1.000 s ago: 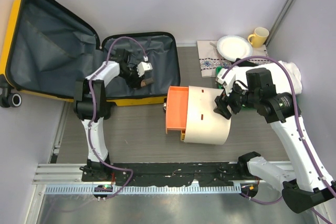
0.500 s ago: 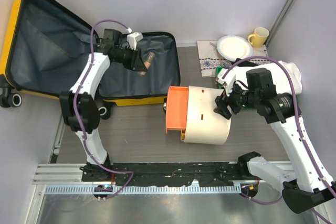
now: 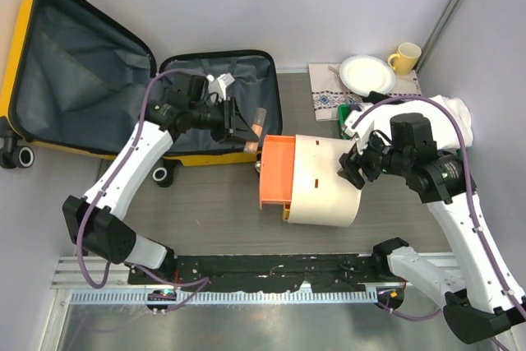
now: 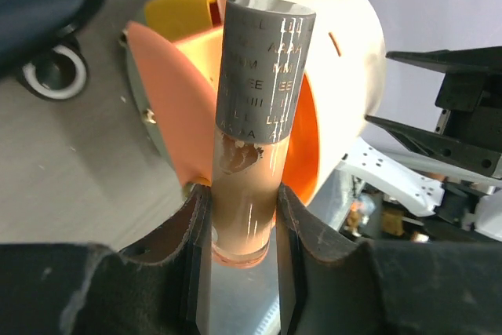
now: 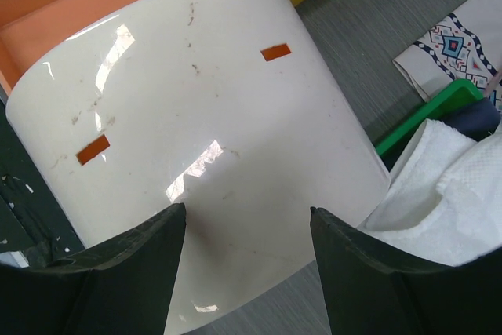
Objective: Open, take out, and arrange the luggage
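Note:
The yellow luggage lies open at the left, lid [image 3: 74,71] raised against the wall and its base [image 3: 205,104] showing dark grey lining. My left gripper [image 3: 246,127] is shut on a slim tube [image 3: 256,121] with a beige body and a grey lettered cap [image 4: 263,100]. It holds the tube over the suitcase base's front right corner, pointing at the orange end [image 4: 169,100] of the cream cylinder [image 3: 325,178]. One suitcase wheel [image 4: 53,74] shows in the left wrist view. My right gripper [image 5: 247,229] is open, jaws spread over the cylinder's right end [image 5: 204,131].
At the back right are a white plate [image 3: 367,73], a yellow mug [image 3: 405,57] and a patterned cloth [image 3: 329,100]. A green tray [image 5: 423,111] and a white towel [image 5: 447,194] lie just right of the cylinder.
My left gripper has carried the tube out of the suitcase base, first up to the back and then right, towards the cylinder's orange end. The right arm has barely moved.

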Motion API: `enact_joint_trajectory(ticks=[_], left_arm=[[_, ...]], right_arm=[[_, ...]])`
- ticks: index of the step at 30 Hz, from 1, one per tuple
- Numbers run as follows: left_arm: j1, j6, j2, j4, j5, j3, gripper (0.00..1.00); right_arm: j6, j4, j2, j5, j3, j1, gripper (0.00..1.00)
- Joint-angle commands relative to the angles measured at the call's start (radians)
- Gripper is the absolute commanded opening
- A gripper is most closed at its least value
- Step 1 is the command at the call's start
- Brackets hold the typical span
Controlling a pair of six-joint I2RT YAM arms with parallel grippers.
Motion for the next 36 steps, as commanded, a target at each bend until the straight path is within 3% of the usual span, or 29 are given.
enact_joint_trajectory(ticks=[1, 9, 15, 17, 20, 21, 25, 28, 32, 33, 35, 36], left_arm=[[-0.07, -0.149, -0.095, 0.078, 0.013, -0.033, 0.0], [-0.197, -0.205, -0.126, 0.087, 0.001, -0.059, 0.0], [-0.216, -0.24, -0.151, 0.067, 0.019, -0.108, 0.05], [-0.227, -0.242, -0.149, 0.067, 0.015, -0.105, 0.14], [-0.243, -0.246, -0.148, 0.103, 0.022, -0.105, 0.37], [-0.242, -0.24, -0.146, 0.104, 0.016, -0.102, 0.5], [-0.239, -0.199, -0.142, 0.093, -0.013, -0.069, 0.69], [-0.211, -0.186, -0.146, 0.083, -0.011, -0.049, 0.74], [-0.07, -0.104, -0.151, 0.092, 0.001, 0.013, 0.72], [-0.041, -0.052, -0.151, 0.103, 0.054, 0.015, 0.71], [0.066, 0.196, -0.133, 0.072, 0.133, 0.046, 0.71], [0.101, 0.275, -0.122, 0.052, 0.169, 0.056, 0.76]], right_arm=[[-0.049, -0.181, 0.04, 0.232, -0.094, -0.004, 0.7], [-0.04, -0.174, -0.006, 0.249, -0.128, -0.004, 0.7], [-0.036, -0.174, -0.021, 0.226, -0.148, -0.004, 0.7], [-0.037, -0.168, -0.021, 0.227, -0.154, -0.004, 0.7], [-0.037, -0.159, -0.023, 0.22, -0.16, -0.004, 0.7], [-0.036, -0.158, -0.024, 0.217, -0.16, -0.004, 0.7], [-0.039, -0.161, -0.026, 0.218, -0.16, -0.005, 0.7], [-0.039, -0.161, -0.023, 0.217, -0.156, -0.004, 0.7], [-0.045, -0.165, -0.021, 0.215, -0.156, -0.004, 0.7], [-0.045, -0.167, -0.023, 0.214, -0.156, -0.004, 0.7], [-0.046, -0.171, -0.024, 0.212, -0.153, -0.004, 0.7], [-0.046, -0.173, -0.023, 0.214, -0.15, -0.004, 0.7]])
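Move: The left hand already holds the small grey-capped bottle; the open orange drawer it is taken to lies about 7 cm back, 6 cm to the right and 6 cm below. The cream box that the drawer slides from stands some 17 cm to that hand's right, 7 cm back and 12 cm lower; the suitcase's empty half lies about 24 cm ahead, 13 cm left and 25 cm down. From the right hand the drawer is about 16 cm to the left, level with it fore and aft, some 4 cm lower. The left hand carries the small bottle back and to the right, roughly 9 cm back and 5 cm across at nearly the same height, slowing to a stop over the open orange drawer, where the fingers open wide and let go of the bottle. With the fingers open, it then draws off quickly forward, left and up, about 6 cm forward, 4 cm left and 4 cm up, away from the drawer, while the wrist tips the fingers slightly upward. ##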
